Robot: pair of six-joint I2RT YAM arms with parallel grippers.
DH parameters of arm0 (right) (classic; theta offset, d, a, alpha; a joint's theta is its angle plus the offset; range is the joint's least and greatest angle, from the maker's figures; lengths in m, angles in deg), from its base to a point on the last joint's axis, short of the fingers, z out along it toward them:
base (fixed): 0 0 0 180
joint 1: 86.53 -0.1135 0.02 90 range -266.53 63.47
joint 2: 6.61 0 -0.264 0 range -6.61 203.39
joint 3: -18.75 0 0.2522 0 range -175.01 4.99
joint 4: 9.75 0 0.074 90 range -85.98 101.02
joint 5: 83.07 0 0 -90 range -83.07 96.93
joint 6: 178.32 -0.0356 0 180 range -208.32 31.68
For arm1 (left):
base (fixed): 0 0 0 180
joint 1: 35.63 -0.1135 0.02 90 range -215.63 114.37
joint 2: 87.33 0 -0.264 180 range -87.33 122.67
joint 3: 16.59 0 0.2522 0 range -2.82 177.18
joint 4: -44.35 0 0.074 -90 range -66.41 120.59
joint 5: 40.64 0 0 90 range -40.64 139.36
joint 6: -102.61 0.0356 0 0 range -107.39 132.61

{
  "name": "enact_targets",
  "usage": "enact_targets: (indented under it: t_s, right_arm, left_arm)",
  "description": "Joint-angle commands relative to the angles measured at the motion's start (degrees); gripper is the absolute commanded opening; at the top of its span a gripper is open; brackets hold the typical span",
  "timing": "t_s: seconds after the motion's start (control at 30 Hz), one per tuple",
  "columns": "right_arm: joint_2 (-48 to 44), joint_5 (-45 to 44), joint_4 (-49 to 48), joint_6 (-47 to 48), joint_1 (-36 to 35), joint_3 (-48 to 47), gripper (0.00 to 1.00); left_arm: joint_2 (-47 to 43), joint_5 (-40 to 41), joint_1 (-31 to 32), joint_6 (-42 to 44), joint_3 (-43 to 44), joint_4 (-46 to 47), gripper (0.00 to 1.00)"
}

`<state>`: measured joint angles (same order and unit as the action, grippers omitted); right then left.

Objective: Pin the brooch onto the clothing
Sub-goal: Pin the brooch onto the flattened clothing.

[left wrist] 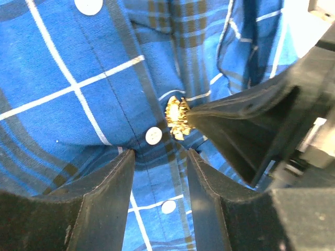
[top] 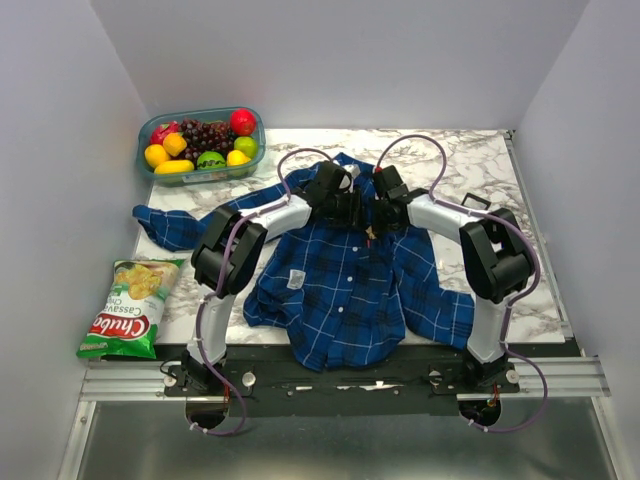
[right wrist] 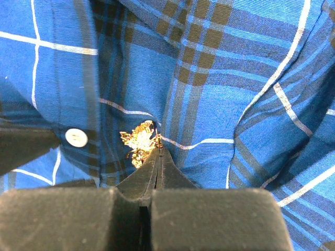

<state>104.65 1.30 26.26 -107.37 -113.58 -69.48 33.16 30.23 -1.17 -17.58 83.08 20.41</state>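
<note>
The clothing, a blue plaid shirt [top: 340, 290], lies spread on the marble table, with both arms reaching over its chest. The brooch [right wrist: 137, 141] is a small golden leaf-shaped pin beside a white button [right wrist: 77, 137] on the placket. My right gripper [right wrist: 159, 151] is shut on the brooch's edge and holds it against the cloth. In the left wrist view the brooch [left wrist: 177, 119] sits at the tip of the right gripper's dark fingers [left wrist: 246, 130]. My left gripper [left wrist: 159, 154] is open, just below the brooch. Its two fingers rest on the shirt either side of the button strip.
A clear tub of toy fruit [top: 200, 145] stands at the back left. A green chips bag [top: 130, 305] lies at the table's left edge. A small black square case [top: 475, 203] sits right of the shirt. One sleeve [top: 170, 225] stretches out to the left.
</note>
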Motion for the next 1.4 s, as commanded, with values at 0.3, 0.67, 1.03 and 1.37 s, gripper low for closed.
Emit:
enact_targets:
  t_s: [0.3,0.67,1.03,1.37]
  right_arm:
    - [-2.4,-4.4,0.0,-2.0,-0.2,3.4,0.00]
    - [-3.5,-4.2,-1.3,-3.6,-0.2,5.4,0.00]
    - [-7.6,-0.6,-11.8,1.5,-0.2,11.8,0.00]
    - [-7.8,-0.3,-13.6,3.6,-0.2,13.2,0.00]
  left_arm:
    - [0.3,-0.9,3.1,2.2,0.1,5.3,0.54]
    - [4.8,10.6,3.6,4.8,2.6,-7.7,0.54]
    - [8.9,2.5,4.6,2.7,2.3,-3.9,0.26]
    - [9.5,4.5,5.5,4.2,3.7,-6.1,0.16]
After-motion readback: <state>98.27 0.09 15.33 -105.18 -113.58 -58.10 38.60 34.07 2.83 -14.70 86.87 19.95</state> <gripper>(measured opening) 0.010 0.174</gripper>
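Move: The placket button that the left hand goes for lies about 1 cm back and 1 cm right of it, some 4 cm below. The gold brooch, still held at the right fingertips, is about 1 cm ahead and 4 cm right of the left hand, also 4 cm below. The next button is about 7 cm straight back from the left hand, at cloth height. From the right hand, the nearer button lies about 4 cm left and 1 cm back. The left fingertips come down onto the shirt and close on the placket edge at the button, pinching it beside the brooch. Before that the left hand lifts a little and swings about 2.5 cm right, then sinks nearly 4 cm while easing back left, and slides right again as its fingers shut. The right hand keeps its closed hold on the brooch, drifting about 1 cm right and back. ##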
